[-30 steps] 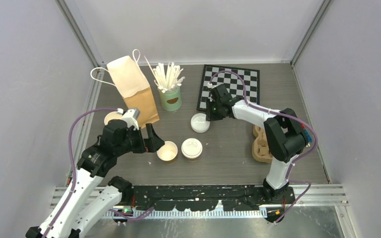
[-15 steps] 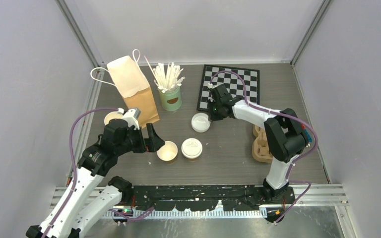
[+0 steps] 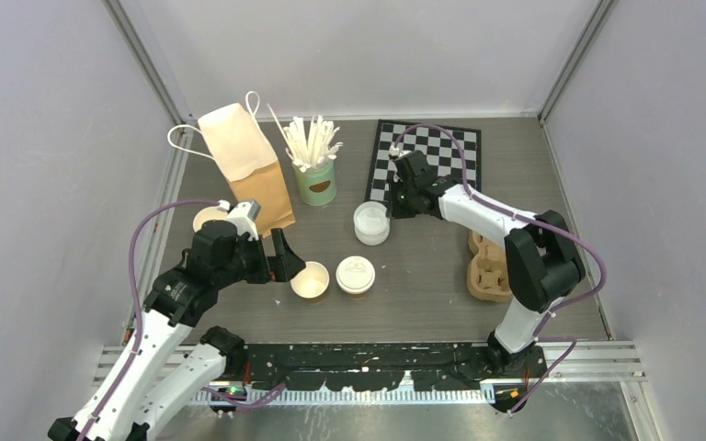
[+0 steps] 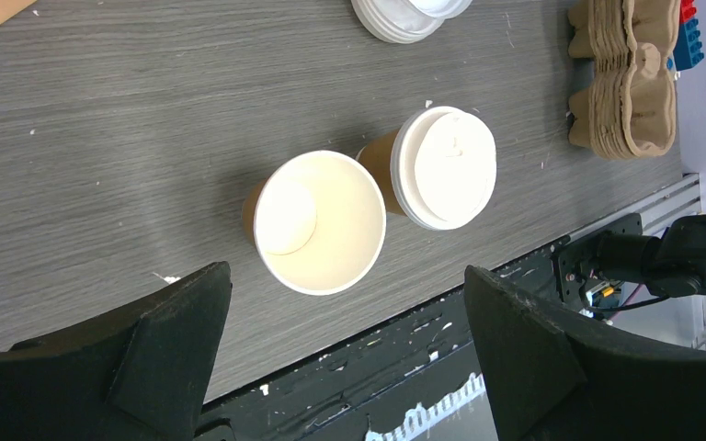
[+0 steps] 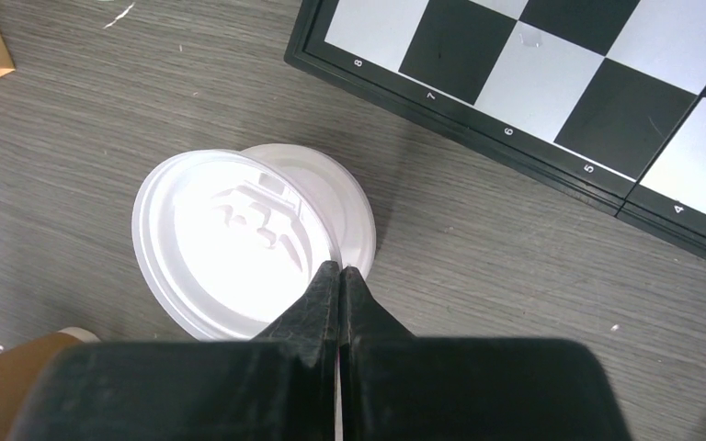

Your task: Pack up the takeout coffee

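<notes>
An open tan paper cup (image 3: 311,280) (image 4: 331,230) stands at the table's front middle, its cream inside showing. Right beside it stands a second cup with a white lid (image 3: 356,274) (image 4: 446,165) on. My left gripper (image 3: 287,262) (image 4: 347,274) is open wide just left of the open cup, touching nothing. My right gripper (image 3: 393,207) (image 5: 340,268) is shut on the rim of a white lid (image 3: 370,220) (image 5: 230,248), which is tilted up off another lid (image 5: 349,197) lying on the table.
A paper bag (image 3: 244,165) with white handles stands at the back left, next to a green can of white sticks (image 3: 315,179). A chessboard (image 3: 437,152) lies at the back right. Brown pulp trays (image 3: 487,266) sit at the right. A cream round rim (image 3: 207,218) shows behind the left arm.
My right gripper has shut on the lid's rim and raised it slightly toward the back. The left arm and both cups have not moved.
</notes>
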Robot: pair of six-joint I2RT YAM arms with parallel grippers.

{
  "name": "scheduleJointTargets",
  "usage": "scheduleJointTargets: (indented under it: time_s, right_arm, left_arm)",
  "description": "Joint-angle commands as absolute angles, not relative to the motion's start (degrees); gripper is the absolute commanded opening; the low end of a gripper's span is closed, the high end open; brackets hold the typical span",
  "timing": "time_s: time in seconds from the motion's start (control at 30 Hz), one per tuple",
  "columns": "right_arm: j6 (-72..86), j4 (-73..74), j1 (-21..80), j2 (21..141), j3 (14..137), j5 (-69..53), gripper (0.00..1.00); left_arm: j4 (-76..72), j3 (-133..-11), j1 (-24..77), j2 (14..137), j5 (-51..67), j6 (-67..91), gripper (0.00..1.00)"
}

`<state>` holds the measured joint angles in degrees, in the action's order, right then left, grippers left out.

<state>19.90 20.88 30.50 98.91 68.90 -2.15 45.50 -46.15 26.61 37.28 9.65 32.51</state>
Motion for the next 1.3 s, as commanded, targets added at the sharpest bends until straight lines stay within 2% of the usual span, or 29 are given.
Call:
scheduleJointTargets:
  time_s: [0.0,0.27,0.5,0.83,1.27]
  right_arm:
    - [21.04,21.41,30.45,94.66,69.78,-2.26,0.0]
    - [23.45,24.02,30.55,87.83,69.41,-3.69,0.0]
    - [27.13,24.72,33.84,80.51,67.79,-4.53,0.0]
    - [30.61,26.11,46.49,78.76,68.51,3.42,0.0]
    - [32.25,25.78,53.18,78.31,68.89,7.35,0.0]
  left_arm:
    - [44.33,-46.35,26.78,37.56,9.13,31.99,1.0]
    - [44.46,-48.35,26.77,40.64,9.2,32.86,0.99]
    - [41.36,-52.72,26.81,47.25,14.45,34.68,0.86]
    - [35.71,-55.18,27.29,52.64,17.47,41.07,0.71]
    - [36.83,-55.02,29.09,56.5,11.66,40.14,0.51]
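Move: The lid already pinched in the right fingers has its middle about 17 cm ahead, 18 cm right and 11 cm below the left hand. From the right hand, the open cup is about 17 cm back, 18 cm left and 2 cm below. The covered cup stands some 17 cm back and 8 cm left, also 2 cm below, and the lid stack 4 cm left, level fore and aft, 5 cm below. The lid stays pinched at its right edge as the right hand lifts it about 11 cm clear of the stack, then swings back some 12 cm and left 8 cm towards the open cup, turning slightly. The left hand comes right and forward to meet it, about 6 cm in all, half-closing its wide-open fingers near the lid's free edge; contact there can't be made out. ##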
